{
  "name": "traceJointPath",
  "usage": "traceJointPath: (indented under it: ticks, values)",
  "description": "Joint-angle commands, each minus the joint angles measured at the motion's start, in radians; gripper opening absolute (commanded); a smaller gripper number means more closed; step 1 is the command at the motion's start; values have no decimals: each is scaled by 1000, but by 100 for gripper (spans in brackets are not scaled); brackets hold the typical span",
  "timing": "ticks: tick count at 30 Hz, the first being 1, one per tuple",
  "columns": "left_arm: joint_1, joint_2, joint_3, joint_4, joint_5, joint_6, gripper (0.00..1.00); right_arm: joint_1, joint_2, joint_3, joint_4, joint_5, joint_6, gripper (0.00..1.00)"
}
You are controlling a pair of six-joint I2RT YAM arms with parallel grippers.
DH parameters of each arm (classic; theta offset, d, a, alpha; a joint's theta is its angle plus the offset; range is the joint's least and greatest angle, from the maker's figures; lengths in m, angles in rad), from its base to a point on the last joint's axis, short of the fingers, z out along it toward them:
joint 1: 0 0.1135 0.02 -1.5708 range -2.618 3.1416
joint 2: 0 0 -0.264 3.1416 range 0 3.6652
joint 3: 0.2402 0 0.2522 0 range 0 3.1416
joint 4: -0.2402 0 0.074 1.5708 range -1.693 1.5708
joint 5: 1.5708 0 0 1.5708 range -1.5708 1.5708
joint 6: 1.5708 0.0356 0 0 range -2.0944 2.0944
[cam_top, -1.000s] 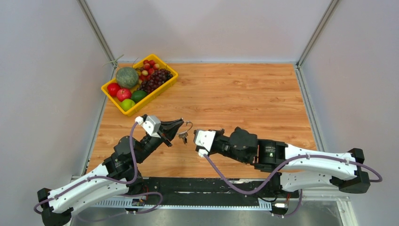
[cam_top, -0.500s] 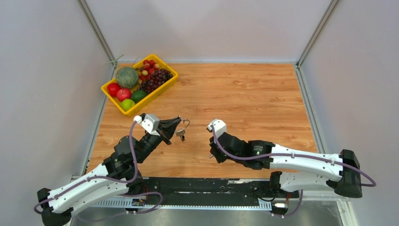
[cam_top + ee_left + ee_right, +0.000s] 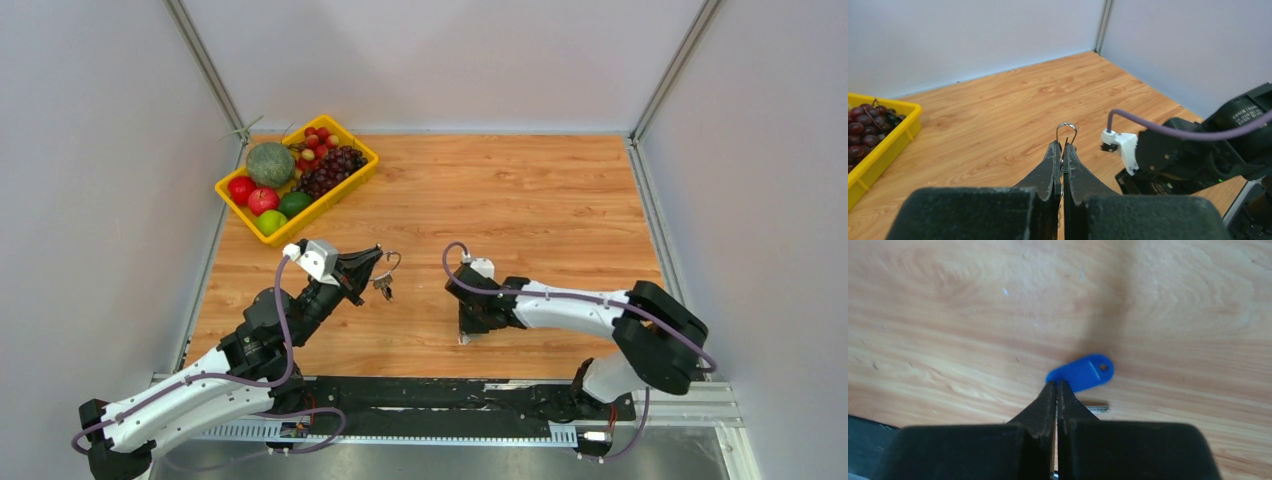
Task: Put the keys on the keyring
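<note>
My left gripper (image 3: pixel 378 268) is shut on the thin silver keyring (image 3: pixel 396 262) and holds it above the table. Small keys (image 3: pixel 385 289) hang from the ring under the fingertips. In the left wrist view the ring's loop (image 3: pixel 1067 131) sticks out past the shut left gripper (image 3: pixel 1062 146). My right gripper (image 3: pixel 464 334) points down at the table, to the right of the left one. In the right wrist view the right gripper (image 3: pixel 1057 384) is shut on the near end of a blue-headed key (image 3: pixel 1084 372) at table level. A short silver piece (image 3: pixel 1096 407) lies beside the right finger.
A yellow basket (image 3: pixel 331 200) of fruit stands at the back left; its corner with grapes shows in the left wrist view (image 3: pixel 893 137). The right arm (image 3: pixel 1198 160) is close to the right of the keyring. Grey walls enclose the wooden table (image 3: pixel 540 200).
My right arm has swung away from the keyring, to the right, and turned its gripper down to the table. My left gripper has stayed almost still, holding the ring.
</note>
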Motion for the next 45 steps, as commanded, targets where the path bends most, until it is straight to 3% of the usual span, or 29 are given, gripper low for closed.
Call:
traceJointPath:
  ticks: [1, 5, 8, 10, 12, 14, 19, 27, 36, 45]
  values:
    - [0, -8, 14, 36, -11, -10, 0, -25, 185, 137, 26, -6, 110, 0]
    - [1, -8, 11, 35, -15, -10, 0, -20, 349, 264, -37, 11, 133, 0]
    - [0, -7, 9, 35, -22, -8, 0, 30, 341, 313, -28, 91, 107, 3]
    - [1, -6, 9, 36, -24, -7, 0, 57, 298, 316, -28, 175, 116, 13]
    - [1, -9, 8, 34, -30, -9, 0, 60, 248, 302, -28, 223, 122, 32]
    - [1, -19, 4, 34, -37, -9, 0, 61, 185, 272, -26, 270, 123, 40]
    - [0, -54, -8, 39, -51, -9, 0, 67, 9, 137, 45, 346, 47, 48]
    - [0, -52, -2, 29, -53, -6, 0, 67, -72, 129, 128, 226, -454, 39]
    - [0, -58, -4, 27, -58, -7, 0, 77, -148, 84, 205, -21, -1041, 58]
    - [1, -72, -12, 32, -57, -12, 0, 60, -159, -23, 253, -222, -1548, 62]
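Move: The right hand, shut with the blue tag and its key at the fingertips just above the table, heads for bare wood about 5 cm ahead and 6 cm to its left, barely 1 cm lower. The keyring in the left hand's grip hangs some 5 cm ahead, 15 cm left and 25 cm above the right hand. From the left hand, that bare spot lies about level ahead, 10 cm right and 29 cm down. Still pinching the blue tag and key, the right hand sweeps low and quickly left and forward, about 8 cm in all, then opens and lets go of them on the table. It pulls up and to the right, clear of them, then turns roughly 65 degrees counter-clockwise above them while rising to about 7 cm over its starting height, with fingers wide. The left hand keeps the keyring pinched. ##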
